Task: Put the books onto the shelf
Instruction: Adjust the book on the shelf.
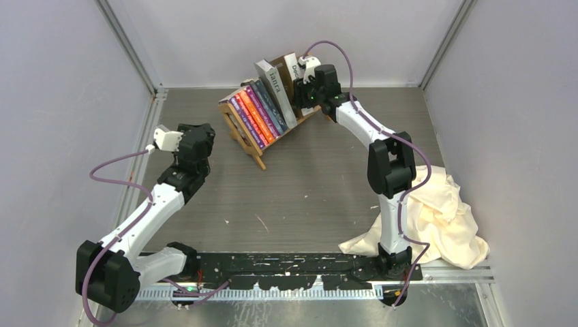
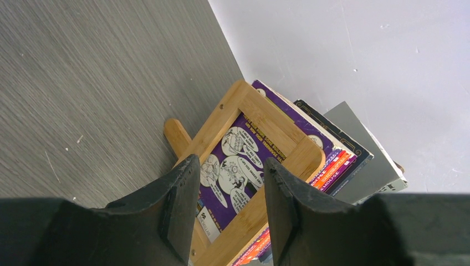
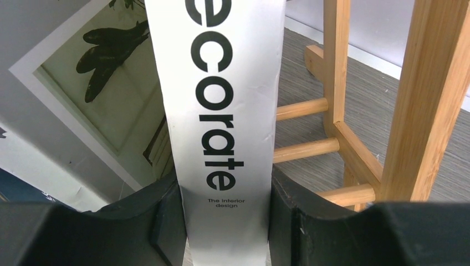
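Observation:
The light-wood shelf (image 1: 249,146) stands at the back of the table, with several books (image 1: 255,116) leaning in it: purple, orange, dark blue and a larger grey one (image 1: 276,85). My right gripper (image 1: 307,85) is at the shelf's far end, shut on the spine of a white book (image 3: 221,83) lettered "Decorate", which stands upright beside the end frame (image 3: 421,100). My left gripper (image 1: 201,139) hovers open off the shelf's near end. In its wrist view the wooden end frame (image 2: 260,113) and a purple cover (image 2: 233,166) show beyond the empty fingers (image 2: 183,194).
A crumpled cream cloth (image 1: 443,218) lies at the right, by the right arm's base. Grey walls close in the table at the back and on both sides; the shelf sits near the back wall.

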Tool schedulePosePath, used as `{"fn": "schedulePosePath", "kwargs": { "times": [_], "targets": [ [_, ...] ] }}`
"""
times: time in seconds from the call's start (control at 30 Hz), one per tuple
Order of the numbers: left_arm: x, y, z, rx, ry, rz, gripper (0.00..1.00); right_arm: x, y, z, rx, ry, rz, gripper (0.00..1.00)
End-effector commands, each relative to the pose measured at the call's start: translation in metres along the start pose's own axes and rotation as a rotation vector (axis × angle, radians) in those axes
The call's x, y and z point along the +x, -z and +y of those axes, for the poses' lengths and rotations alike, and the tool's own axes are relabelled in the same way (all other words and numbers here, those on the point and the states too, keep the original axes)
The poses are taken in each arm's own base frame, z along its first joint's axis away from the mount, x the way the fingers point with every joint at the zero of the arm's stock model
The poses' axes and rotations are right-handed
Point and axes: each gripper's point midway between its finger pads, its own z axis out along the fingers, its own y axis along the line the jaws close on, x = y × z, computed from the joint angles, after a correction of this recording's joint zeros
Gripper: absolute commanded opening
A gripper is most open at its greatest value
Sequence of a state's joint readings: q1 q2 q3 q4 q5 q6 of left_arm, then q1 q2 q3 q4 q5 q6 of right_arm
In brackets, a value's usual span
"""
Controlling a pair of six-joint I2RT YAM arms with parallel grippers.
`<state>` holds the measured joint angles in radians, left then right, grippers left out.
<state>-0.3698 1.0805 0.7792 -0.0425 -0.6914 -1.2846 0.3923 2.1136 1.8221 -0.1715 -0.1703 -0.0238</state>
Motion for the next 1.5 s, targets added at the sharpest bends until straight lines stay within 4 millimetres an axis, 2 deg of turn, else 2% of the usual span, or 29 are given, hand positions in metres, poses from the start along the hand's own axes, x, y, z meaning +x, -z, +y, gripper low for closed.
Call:
{"fn": "schedulePosePath", "kwargs": {
  "times": [0.0, 0.13, 0.3, 0.33, 0.47, 0.67, 1.07, 1.47],
  "targets": [
    [-0.01, 0.0, -0.002, 0.006, 0.028, -0.038, 0.46, -0.059, 0.024, 0.016, -0.033, 0.037, -0.154, 0.52],
    [-0.011, 0.003, 0.002, 0.005, 0.033, -0.039, 0.46, -0.053, 0.023, 0.022, -0.026, 0.069, -0.147, 0.53],
    [-0.012, 0.007, 0.007, 0.012, 0.047, -0.041, 0.46, -0.035, 0.023, 0.028, 0.001, 0.121, -0.143, 0.54],
    [-0.013, 0.008, 0.009, 0.014, 0.048, -0.042, 0.46, -0.028, 0.023, 0.027, 0.006, 0.124, -0.132, 0.54],
    [-0.016, 0.011, 0.013, 0.024, 0.048, -0.054, 0.46, -0.022, 0.022, 0.023, 0.026, 0.149, -0.159, 0.56],
    [-0.017, 0.015, 0.016, 0.048, 0.062, -0.06, 0.46, -0.018, 0.024, 0.016, 0.064, 0.141, -0.185, 0.65],
    [-0.02, 0.021, 0.004, 0.061, 0.047, -0.064, 0.45, -0.043, 0.043, 0.018, 0.066, 0.093, -0.244, 0.72],
    [-0.02, 0.021, 0.001, 0.022, 0.018, -0.05, 0.45, -0.075, 0.078, 0.023, 0.071, 0.054, -0.295, 0.74]
  ]
}}
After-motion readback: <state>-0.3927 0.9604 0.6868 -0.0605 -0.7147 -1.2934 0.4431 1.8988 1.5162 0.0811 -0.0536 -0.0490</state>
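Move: Between the right fingers already sits the white Decorate book, pinched low on its spine; its middle lies about 7 cm ahead, 5 cm left and 4 cm above that hand. The grey book it is to join stands some 5 cm ahead and 10 cm left, the shelf's bare end frame about 4 cm ahead and 6 cm right. From the left hand, the Decorate book is roughly 22 cm ahead and 23 cm right, slightly lower. Drawing back about 2 cm and slightly left along the shelf, the right hand brings the Decorate book towards the grey one. The fingers then open off its spine as the hand dips some 3 cm and edges right; next it climbs about 7 cm past the spine, wrist tipped up some 10 degrees. The left hand, empty, eases back and a little down. ##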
